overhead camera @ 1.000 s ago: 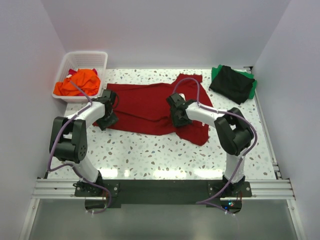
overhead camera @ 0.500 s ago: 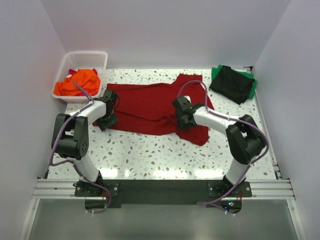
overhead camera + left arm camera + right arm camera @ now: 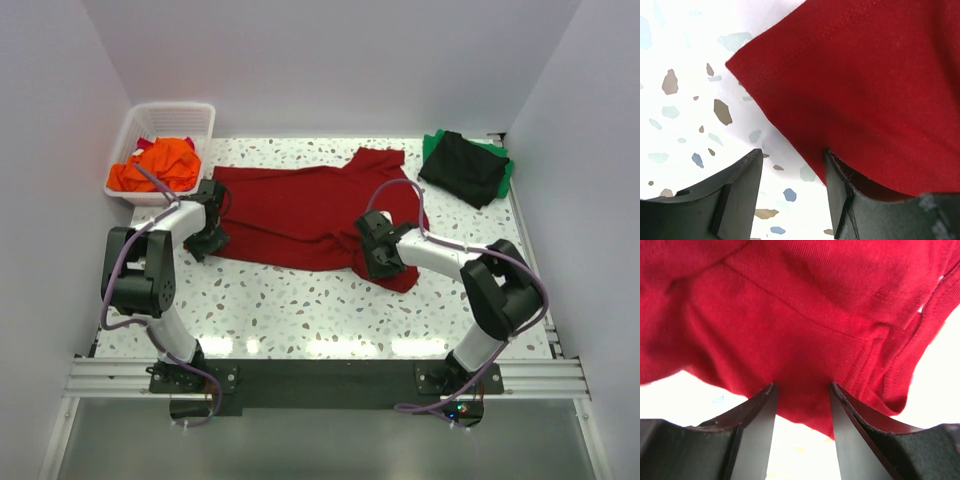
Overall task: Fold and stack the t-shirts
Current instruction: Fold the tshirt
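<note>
The dark red t-shirt lies spread flat across the middle of the table. My left gripper is at its near left corner. In the left wrist view the left gripper is open, with the hem corner just ahead and the cloth edge draped against the right finger. My right gripper is at the shirt's near right edge. In its wrist view the right gripper is open, and its jaws straddle the edge of the red cloth.
A white slatted basket stands at the back left with an orange shirt in it. A folded black shirt lies on a green one at the back right. White walls close in both sides.
My right gripper has slid nearer and to the right over the red shirt, to its near right edge. The left gripper has barely shifted at the left corner.
</note>
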Robot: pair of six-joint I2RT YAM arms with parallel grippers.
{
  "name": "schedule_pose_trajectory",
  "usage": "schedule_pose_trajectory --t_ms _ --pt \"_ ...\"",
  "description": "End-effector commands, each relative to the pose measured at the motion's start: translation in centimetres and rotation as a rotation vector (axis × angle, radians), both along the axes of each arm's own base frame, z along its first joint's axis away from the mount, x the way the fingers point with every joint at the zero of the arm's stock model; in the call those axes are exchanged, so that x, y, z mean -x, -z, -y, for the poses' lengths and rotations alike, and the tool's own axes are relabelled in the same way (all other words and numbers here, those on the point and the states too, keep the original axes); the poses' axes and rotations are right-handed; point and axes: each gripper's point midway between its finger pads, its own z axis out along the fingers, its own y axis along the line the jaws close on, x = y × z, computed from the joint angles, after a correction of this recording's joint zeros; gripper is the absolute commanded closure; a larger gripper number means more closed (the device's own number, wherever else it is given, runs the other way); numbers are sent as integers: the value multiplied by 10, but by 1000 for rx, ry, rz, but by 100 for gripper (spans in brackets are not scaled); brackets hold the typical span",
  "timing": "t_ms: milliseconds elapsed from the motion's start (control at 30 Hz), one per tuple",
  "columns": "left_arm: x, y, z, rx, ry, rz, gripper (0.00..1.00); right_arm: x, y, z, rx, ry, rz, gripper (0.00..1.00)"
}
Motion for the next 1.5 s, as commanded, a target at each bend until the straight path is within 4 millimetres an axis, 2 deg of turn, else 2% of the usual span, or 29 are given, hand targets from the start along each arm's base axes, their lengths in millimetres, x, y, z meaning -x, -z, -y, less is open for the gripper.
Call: schedule_pose_trajectory --t_ms 0,133,467,733,800,967,1033,1133,1300,1400,1467 --pt "-11 1 -15 -32 -15 18 43 1 13 -5 -38 11 -3 50" --pt "-10 3 -19 -28 -22 12 43 17 28 1 -24 23 -61 50" --pt "-2 6 -30 -7 -70 -3 42 59 10 32 36 90 -136 49" --pt "28 6 -35 5 -138 -32 42 75 -3 35 21 146 -187 49" --pt "36 7 -34 9 -144 -47 42 74 -9 34 16 168 -171 48" --pt "53 8 -34 8 -153 -78 42 81 -15 48 58 205 -162 48" --pt "57 7 -33 14 -146 -78 43 78 -18 51 67 216 -132 48" --pt "49 -5 -30 33 -108 -22 43 70 -34 51 34 236 -59 48" --pt "25 -53 -25 51 -29 148 43 55 -66 54 14 266 59 48" --pt "10 -82 -19 56 33 242 42 47 -71 53 14 274 85 48" --pt "-1 -96 1 84 106 287 42 40 -74 50 11 273 102 48"
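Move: The red t-shirt's near left corner lies about 4 cm to the left hand's left, 1 cm ahead and 1 cm below; the white basket stands some 19 cm ahead and 9 cm left of that hand. From the right hand, the shirt's near right corner is roughly 3 cm back, 3 cm right and 1 cm below, with the black-and-green stack about 21 cm ahead and 16 cm right. Both hands spread and drag the t-shirt's near edge back some 4–7 cm, then rise about 6 cm. ##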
